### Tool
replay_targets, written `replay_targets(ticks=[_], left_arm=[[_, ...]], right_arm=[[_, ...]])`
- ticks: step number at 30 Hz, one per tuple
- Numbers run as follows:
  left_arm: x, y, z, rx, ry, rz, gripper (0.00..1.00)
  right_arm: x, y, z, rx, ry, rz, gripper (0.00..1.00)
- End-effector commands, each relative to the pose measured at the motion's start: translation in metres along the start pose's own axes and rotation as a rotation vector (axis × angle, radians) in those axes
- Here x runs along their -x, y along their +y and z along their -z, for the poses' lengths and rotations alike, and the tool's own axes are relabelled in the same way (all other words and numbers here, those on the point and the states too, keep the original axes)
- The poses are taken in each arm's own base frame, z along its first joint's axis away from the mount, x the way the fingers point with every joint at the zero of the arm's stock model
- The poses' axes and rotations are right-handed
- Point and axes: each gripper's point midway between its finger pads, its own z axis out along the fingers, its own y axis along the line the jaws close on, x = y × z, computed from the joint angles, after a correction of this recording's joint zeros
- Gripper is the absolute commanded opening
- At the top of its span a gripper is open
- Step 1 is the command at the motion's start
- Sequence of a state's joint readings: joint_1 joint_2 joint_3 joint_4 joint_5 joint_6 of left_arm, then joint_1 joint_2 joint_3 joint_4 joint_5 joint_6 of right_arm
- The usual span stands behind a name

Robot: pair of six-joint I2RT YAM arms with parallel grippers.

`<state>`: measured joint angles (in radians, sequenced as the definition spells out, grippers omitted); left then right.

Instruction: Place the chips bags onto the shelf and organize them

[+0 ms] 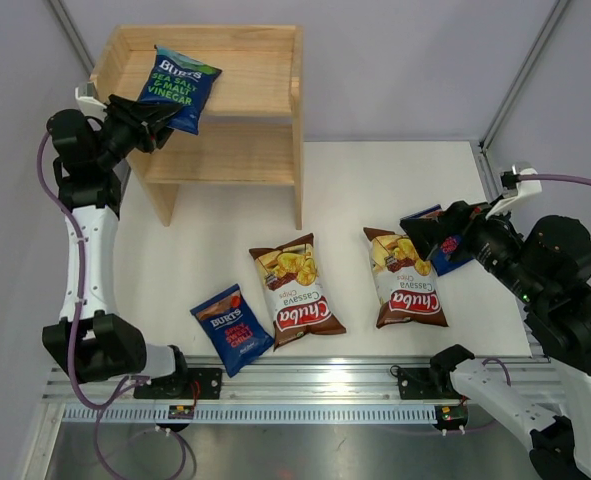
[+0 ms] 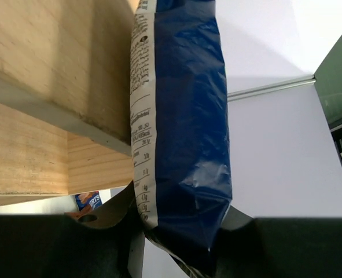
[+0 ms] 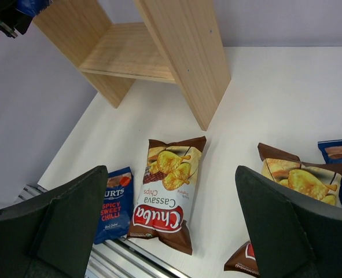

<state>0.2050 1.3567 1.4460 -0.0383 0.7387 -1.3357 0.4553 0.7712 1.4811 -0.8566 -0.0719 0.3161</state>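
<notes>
My left gripper (image 1: pixel 163 122) is shut on the lower end of a blue Burts chips bag (image 1: pixel 181 84) with green text, holding it tilted over the left part of the shelf's (image 1: pixel 265 92) top tier. The left wrist view shows this bag (image 2: pixel 185 116) edge-on beside the shelf (image 2: pixel 43 63), between my fingers. My right gripper (image 1: pixel 423 238) hangs open over the table's right side, nothing between its fingers (image 3: pixel 72 220). Below it lie a Chuba bag (image 1: pixel 407 280) and a partly hidden blue bag (image 1: pixel 447 252). Another Chuba bag (image 1: pixel 295 292) and a red-labelled Burts bag (image 1: pixel 232 328) lie flat at the front.
A metal rail (image 1: pixel 305 385) with both arm bases runs along the near table edge. Grey walls and frame posts (image 1: pixel 520 75) close in the left, back and right. The shelf's lower tier (image 3: pixel 130 55) is bare wood.
</notes>
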Motion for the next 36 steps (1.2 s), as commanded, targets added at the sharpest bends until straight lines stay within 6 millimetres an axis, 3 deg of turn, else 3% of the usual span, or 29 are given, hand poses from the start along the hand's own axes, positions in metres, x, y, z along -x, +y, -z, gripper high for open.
replay_targets(ticks=[1, 8, 9, 10, 12, 14, 16, 21, 28, 36], left_arm=[[-0.002, -0.054, 0.018, -0.101, 0.024, -0.041, 0.02], [0.016, -0.043, 0.004, -0.023, -0.009, 0.030, 0.06], [0.021, -0.032, -0.003, 0.008, -0.011, 0.054, 0.06], [0.026, -0.038, -0.005, 0.004, -0.018, 0.043, 0.06], [0.033, -0.025, -0.014, 0.046, -0.013, 0.074, 0.06], [0.039, -0.034, -0.016, 0.047, -0.025, 0.056, 0.05], [0.048, -0.026, -0.020, 0.079, -0.045, 0.049, 0.05], [0.059, -0.019, -0.023, 0.137, -0.086, 0.085, 0.06], [0.071, -0.018, -0.010, 0.194, -0.205, 0.083, 0.09], [0.083, -0.018, -0.010, 0.232, -0.234, 0.075, 0.25]], right_arm=[[0.012, 0.004, -0.003, 0.025, -0.059, 0.022, 0.99], [0.008, 0.007, -0.003, 0.051, -0.066, 0.021, 0.99], [0.009, 0.007, -0.002, 0.053, -0.071, 0.019, 0.99], [0.007, 0.007, -0.002, 0.052, -0.069, 0.021, 0.99], [0.008, 0.007, 0.001, 0.055, -0.078, 0.025, 1.00], [0.006, 0.006, 0.001, 0.055, -0.078, 0.025, 0.99], [0.005, 0.006, 0.002, 0.058, -0.078, 0.028, 0.99], [0.005, 0.006, 0.005, 0.060, -0.086, 0.032, 0.99], [0.002, 0.005, 0.007, 0.063, -0.095, 0.034, 0.99], [0.000, 0.005, 0.005, 0.065, -0.091, 0.034, 1.00]])
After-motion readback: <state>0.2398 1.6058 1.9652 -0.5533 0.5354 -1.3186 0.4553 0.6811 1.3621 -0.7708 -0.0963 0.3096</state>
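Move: The left hand already holds the blue sea salt bag; its goal, the left end of the shelf's upper board, lies about 12 cm ahead, 3 cm left and some 6 cm below. The left side panel stands roughly 10 cm to the hand's left and 12 cm ahead, and the lower board's middle about 12 cm ahead, 8 cm right and 26 cm down. From the right hand, that left end lies some 34 cm ahead, 48 cm left and 3 cm lower. Keeping its pinch on the near end of the sea salt bag, the left hand first lifts about 4 cm, then pushes forward some 5 cm over the upper board while sinking most of that height again. It works leftward throughout, about 5 cm in all, towards the left side panel, turning counter-clockwise and tipping its fingertips down by about 15 degrees each, with a slight rise at the very end. ##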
